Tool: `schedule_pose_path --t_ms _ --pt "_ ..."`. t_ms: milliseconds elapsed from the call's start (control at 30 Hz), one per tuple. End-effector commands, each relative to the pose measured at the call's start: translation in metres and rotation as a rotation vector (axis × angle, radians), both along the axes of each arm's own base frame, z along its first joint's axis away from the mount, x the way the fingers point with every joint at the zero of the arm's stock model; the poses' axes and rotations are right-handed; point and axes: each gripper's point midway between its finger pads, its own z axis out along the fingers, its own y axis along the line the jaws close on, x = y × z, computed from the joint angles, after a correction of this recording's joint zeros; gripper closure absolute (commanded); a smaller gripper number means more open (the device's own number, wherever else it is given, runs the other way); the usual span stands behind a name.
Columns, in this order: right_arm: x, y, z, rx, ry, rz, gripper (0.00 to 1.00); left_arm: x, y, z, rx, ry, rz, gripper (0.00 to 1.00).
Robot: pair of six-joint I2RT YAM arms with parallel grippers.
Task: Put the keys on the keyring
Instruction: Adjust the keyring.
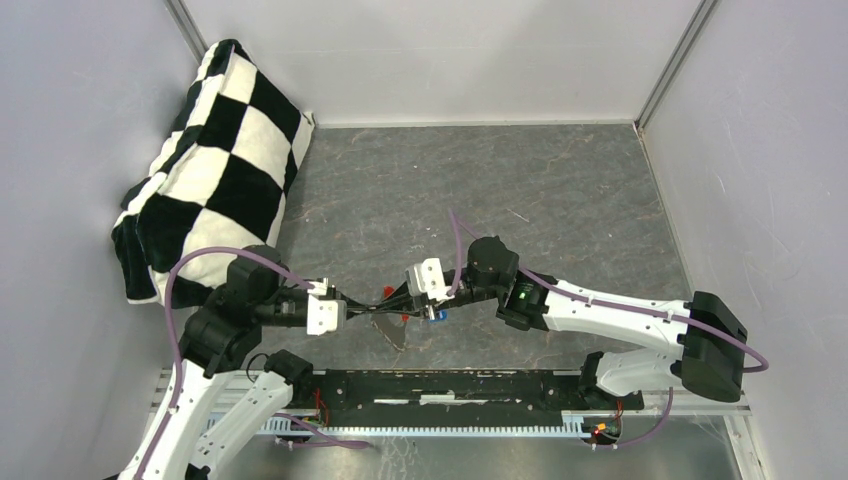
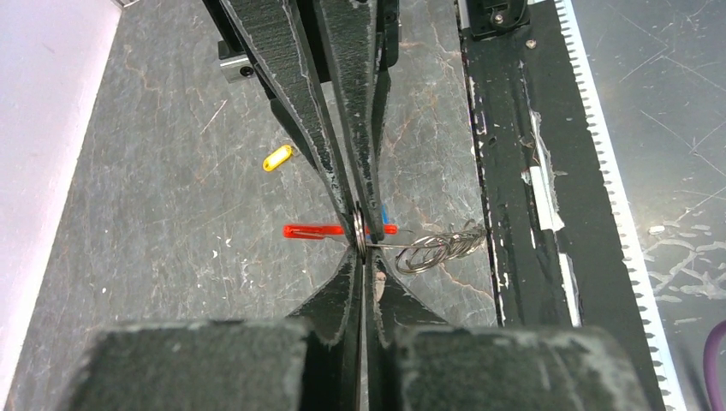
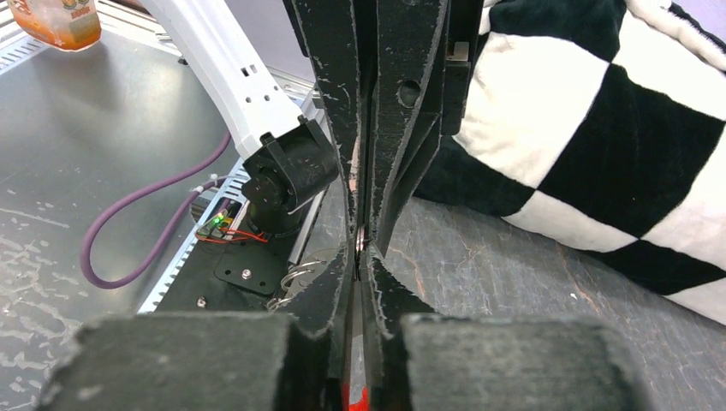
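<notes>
Both grippers meet tip to tip over the table's near middle. My left gripper is shut on a thin metal ring edge, with the red keyring running crosswise right behind its tips. My right gripper is shut too, and red from the keyring shows low between its fingers. A blue-capped key peeks out beside the left fingers. One yellow-capped key lies loose on the table. A tangle of bare wire rings hangs off the gripped spot.
A black-and-white checkered pillow leans in the back left corner. The black mounting rail runs along the near edge, close to the wire rings. White walls enclose the grey table. An orange bottle stands beyond the rail.
</notes>
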Motion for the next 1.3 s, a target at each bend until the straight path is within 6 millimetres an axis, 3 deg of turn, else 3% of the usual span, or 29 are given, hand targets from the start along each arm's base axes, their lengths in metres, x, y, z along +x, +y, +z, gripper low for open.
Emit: schedule_pose_path --t_ms 0,200,300,433,667,1067,1167,1267 --pt "-0.009 -0.002 0.019 0.041 -0.045 0.04 0.86 0.007 -0.003 0.014 -0.031 -0.106 -0.017 0.98" --pt "0.001 -0.014 0.034 0.106 -0.078 -0.057 0.63 -0.004 -0.006 0.02 -0.056 -0.206 -0.102 0.98" --pt "0.009 -0.025 0.043 0.148 -0.106 -0.121 0.58 -0.011 -0.008 0.026 -0.08 -0.261 -0.155 0.98" --pt "0.014 -0.038 0.048 0.179 -0.123 -0.174 0.57 -0.018 -0.009 0.032 -0.091 -0.378 -0.236 0.98" --pt "0.011 -0.048 0.052 0.212 -0.108 -0.182 0.6 -0.023 -0.006 0.022 -0.008 -0.592 -0.385 0.98" --pt "0.002 -0.047 0.048 0.178 -0.114 -0.129 0.61 -0.022 -0.006 0.027 0.001 -0.485 -0.355 0.98" --pt "0.007 -0.047 0.043 0.159 -0.108 -0.156 0.61 -0.021 -0.006 0.027 -0.001 -0.484 -0.343 0.98" --pt "0.027 -0.05 0.03 0.111 -0.061 -0.252 0.58 -0.02 -0.006 0.026 -0.004 -0.452 -0.325 0.98"
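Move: The keyring's small ring is right at both hands' fingertips, pinched from either side. Its hanging red end lies about 4 cm right of the left hand, 1 cm ahead and 6 cm below. On the table some 24 cm down, the blue tag lies roughly 9 cm right of the right hand and about level with it, and the yellow tag 17 cm right and 12 cm ahead. Right hand opens, frees the keyring and withdraws 5 cm rightward, rising; left keeps hold, rolling about 30 degrees. ##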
